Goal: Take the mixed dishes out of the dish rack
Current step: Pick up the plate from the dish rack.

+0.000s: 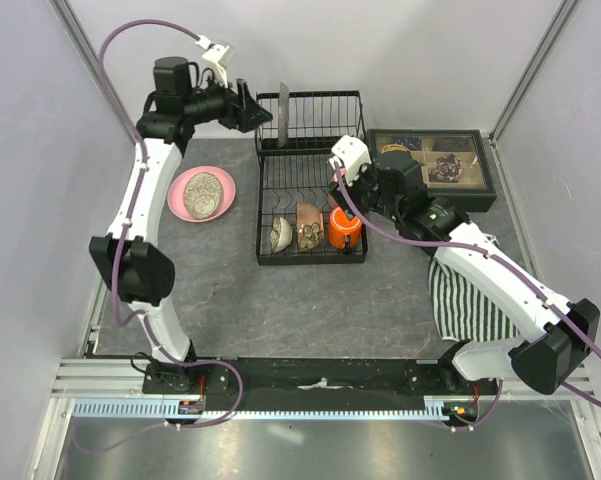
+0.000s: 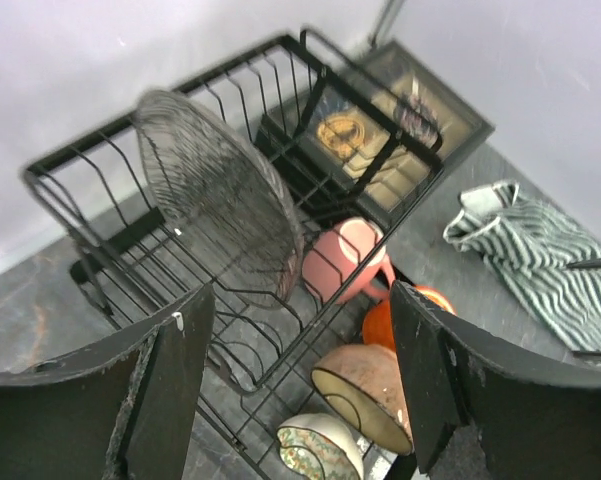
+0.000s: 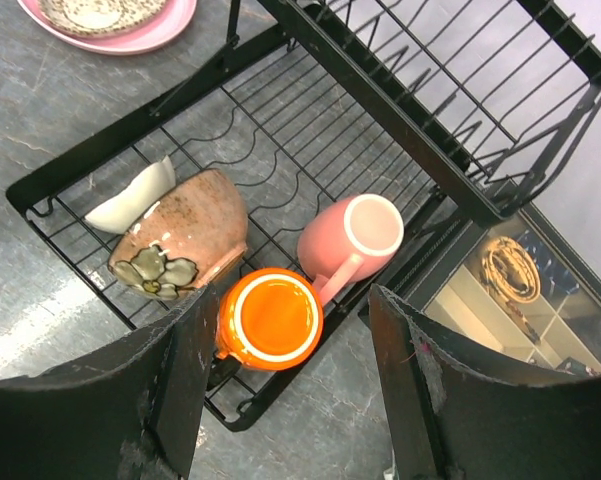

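The black dish rack point(image 1: 310, 120) stands mid-table. A grey plate point(image 2: 215, 190) stands upright in its slotted back section point(image 1: 283, 105). The lower basket holds an orange mug point(image 3: 270, 318), a pink mug point(image 3: 350, 238), a brown bowl point(image 3: 180, 240) and a small pale bowl point(image 3: 130, 195). A pink plate point(image 1: 225, 190) with a speckled plate point(image 1: 200, 193) on it lies on the table left of the rack. My left gripper point(image 1: 254, 110) hangs open by the upright plate, holding nothing point(image 2: 300, 400). My right gripper point(image 1: 342, 192) is open above the orange mug point(image 3: 290, 390).
A dark compartmented tray point(image 1: 435, 165) of trinkets sits right of the rack, close to its side. A striped cloth point(image 1: 465, 300) lies under my right arm. White walls close in at the back and on both sides.
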You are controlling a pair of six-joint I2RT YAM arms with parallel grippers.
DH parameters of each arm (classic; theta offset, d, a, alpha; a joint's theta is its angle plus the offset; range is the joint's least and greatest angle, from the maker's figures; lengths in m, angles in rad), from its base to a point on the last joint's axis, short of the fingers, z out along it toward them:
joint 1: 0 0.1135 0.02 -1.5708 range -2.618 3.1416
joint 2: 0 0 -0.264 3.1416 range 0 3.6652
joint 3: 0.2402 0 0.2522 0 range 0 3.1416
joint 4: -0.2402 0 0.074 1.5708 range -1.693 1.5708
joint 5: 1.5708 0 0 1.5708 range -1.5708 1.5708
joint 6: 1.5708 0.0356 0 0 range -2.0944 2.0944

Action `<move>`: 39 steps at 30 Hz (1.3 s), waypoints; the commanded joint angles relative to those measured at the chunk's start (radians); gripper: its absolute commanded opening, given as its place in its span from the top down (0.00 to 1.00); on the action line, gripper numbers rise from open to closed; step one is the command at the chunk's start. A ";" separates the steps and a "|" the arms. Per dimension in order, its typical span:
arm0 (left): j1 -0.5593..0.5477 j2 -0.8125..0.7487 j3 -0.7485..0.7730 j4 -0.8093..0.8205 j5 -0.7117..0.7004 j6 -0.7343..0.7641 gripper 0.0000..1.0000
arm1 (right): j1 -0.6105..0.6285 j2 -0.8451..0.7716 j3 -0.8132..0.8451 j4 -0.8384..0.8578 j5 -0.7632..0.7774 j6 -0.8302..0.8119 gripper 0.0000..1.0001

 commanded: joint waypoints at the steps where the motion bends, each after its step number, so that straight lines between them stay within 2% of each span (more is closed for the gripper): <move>1: -0.025 0.074 0.134 -0.085 0.064 0.106 0.24 | -0.014 -0.038 -0.018 0.029 0.014 -0.016 0.30; 7: -0.037 0.175 0.247 -0.125 0.057 0.099 0.29 | -0.019 -0.046 -0.045 0.025 0.014 -0.023 0.30; 19: -0.071 0.271 0.341 -0.126 0.021 0.099 0.35 | -0.029 -0.069 -0.084 0.022 0.022 -0.032 0.30; 25: -0.088 0.311 0.375 -0.125 -0.015 0.103 0.41 | -0.035 -0.087 -0.104 0.020 0.028 -0.035 0.30; 28: -0.091 0.323 0.378 -0.120 -0.027 0.103 0.46 | -0.039 -0.093 -0.114 0.020 0.031 -0.035 0.30; 29: -0.092 0.324 0.379 -0.117 -0.027 0.100 0.51 | -0.042 -0.095 -0.116 0.020 0.032 -0.038 0.30; 35: -0.098 0.329 0.379 -0.109 -0.033 0.094 0.66 | -0.043 -0.099 -0.137 0.022 0.029 -0.038 0.31; 39: -0.098 0.320 0.373 -0.108 -0.047 0.073 0.72 | -0.043 -0.099 -0.150 0.023 0.026 -0.035 0.31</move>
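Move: Upright in the upper tier of the rack, the dark plate's middle is about 9 cm ahead of the left hand, 5 cm to its right and 8 cm below. In the lower tier, the pink mug lies some 10 cm back, 17 cm right and 30 cm below that hand, and the brown bowl 18 cm back, 9 cm right and equally low. From the right hand, the dark plate is about 22 cm ahead and 13 cm left, roughly level. Easing down, to the right and forward by about 5 cm each, the left hand brings its fingertips either side of the dark plate's near edge, stops there, and goes on narrowing from wide open to about a third, with its attitude nearly unchanged. The right hand, empty and still open, sinks and drifts right some 3 cm, away from the plate. ##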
